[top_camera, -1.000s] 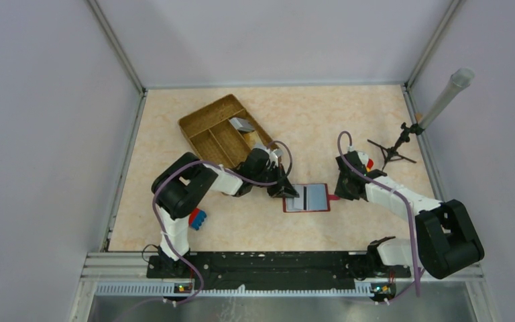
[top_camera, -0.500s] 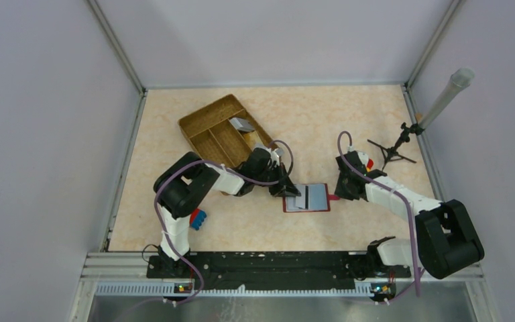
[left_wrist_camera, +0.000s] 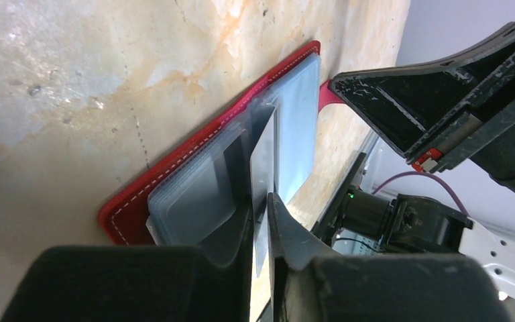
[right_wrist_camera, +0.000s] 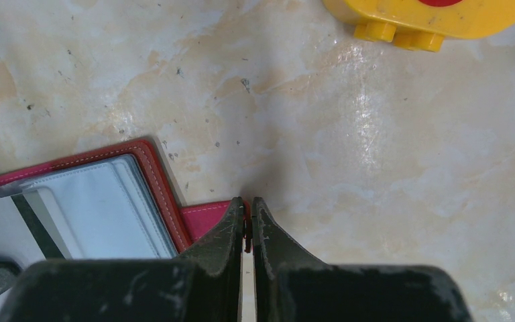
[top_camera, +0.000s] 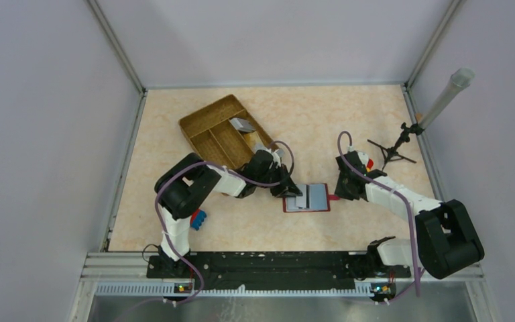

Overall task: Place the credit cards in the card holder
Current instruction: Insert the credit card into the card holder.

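The red card holder (top_camera: 322,207) lies open on the table, its clear sleeves facing up (left_wrist_camera: 201,184). My left gripper (left_wrist_camera: 259,208) is at its left edge (top_camera: 287,190), shut on a thin credit card (left_wrist_camera: 265,154) held edge-on with its far end inside a sleeve. My right gripper (right_wrist_camera: 248,218) is shut on the holder's red tab (right_wrist_camera: 208,218) at the holder's right side (top_camera: 340,193). More credit cards, one grey (top_camera: 242,124) and one tan (top_camera: 259,140), lie in the wooden tray (top_camera: 201,124).
A yellow toy block (right_wrist_camera: 429,17) lies just beyond my right gripper. A blue and red block (top_camera: 196,218) sits by the left arm. A small black tripod (top_camera: 392,153) with a grey tube stands at the right wall.
My left gripper has edged right towards the holder, and the card has gone further into the sleeve. The right gripper has not moved.
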You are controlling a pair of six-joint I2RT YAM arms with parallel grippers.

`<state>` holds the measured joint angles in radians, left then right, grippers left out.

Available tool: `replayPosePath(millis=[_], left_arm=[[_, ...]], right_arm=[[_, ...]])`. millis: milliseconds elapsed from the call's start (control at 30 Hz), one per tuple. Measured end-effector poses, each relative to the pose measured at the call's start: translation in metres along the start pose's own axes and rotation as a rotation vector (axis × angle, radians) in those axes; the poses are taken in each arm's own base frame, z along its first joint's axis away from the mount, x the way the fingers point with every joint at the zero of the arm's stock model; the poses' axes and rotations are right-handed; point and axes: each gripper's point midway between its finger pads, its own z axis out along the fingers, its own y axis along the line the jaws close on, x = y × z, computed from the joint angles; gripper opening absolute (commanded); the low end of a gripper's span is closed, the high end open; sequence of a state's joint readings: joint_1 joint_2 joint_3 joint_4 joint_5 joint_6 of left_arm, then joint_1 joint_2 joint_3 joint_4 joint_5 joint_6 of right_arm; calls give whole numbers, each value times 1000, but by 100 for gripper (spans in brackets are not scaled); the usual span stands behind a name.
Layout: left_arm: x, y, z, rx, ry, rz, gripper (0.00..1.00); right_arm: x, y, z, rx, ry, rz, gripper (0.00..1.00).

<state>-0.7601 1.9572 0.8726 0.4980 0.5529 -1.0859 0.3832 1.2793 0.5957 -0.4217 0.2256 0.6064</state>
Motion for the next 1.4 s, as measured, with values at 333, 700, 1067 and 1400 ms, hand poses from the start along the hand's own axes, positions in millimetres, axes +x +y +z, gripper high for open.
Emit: replayPosePath(millis=[333,700,1067,1400], left_arm=[[1,0,2,-118,9,52,37],[1,-3,-7,-268,3,137,54],[9,-3,-13,-313,9,162,54],[18,-5,-11,-301,41,163,53]], right_arm=[[-1,0,-4,-5,-7,2,0],[-3,0,-7,-11,-16,5,0],[-4,0,-8,-14,-20,6,0],[-4,0,-9,-14,-20,5,0]])
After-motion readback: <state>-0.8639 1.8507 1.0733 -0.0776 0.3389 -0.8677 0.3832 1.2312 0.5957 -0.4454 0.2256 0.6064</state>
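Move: The open card holder lies right under the left gripper, its middle about 2 cm to the right and 2 cm below. The raised, tilted credit card is still between the fingertips, its middle some 1 cm right and 1 cm below, level fore and aft. The pink strap is about 11 cm to the right, 2 cm down; the brown tray some 25 cm ahead and 26 cm left. From the right gripper, the holder's middle is about 10 cm left, level fore and aft. Open the left fingers to about half and let go of the credit card, tipping the hand some 20 degrees so that the fingers point more steeply down. Dip slightly, rise just clear, then draw back about 2 cm towards the card's near end, fingers staying open. Keep the strap pinched in the right gripper while raising that hand about a centimetre. ##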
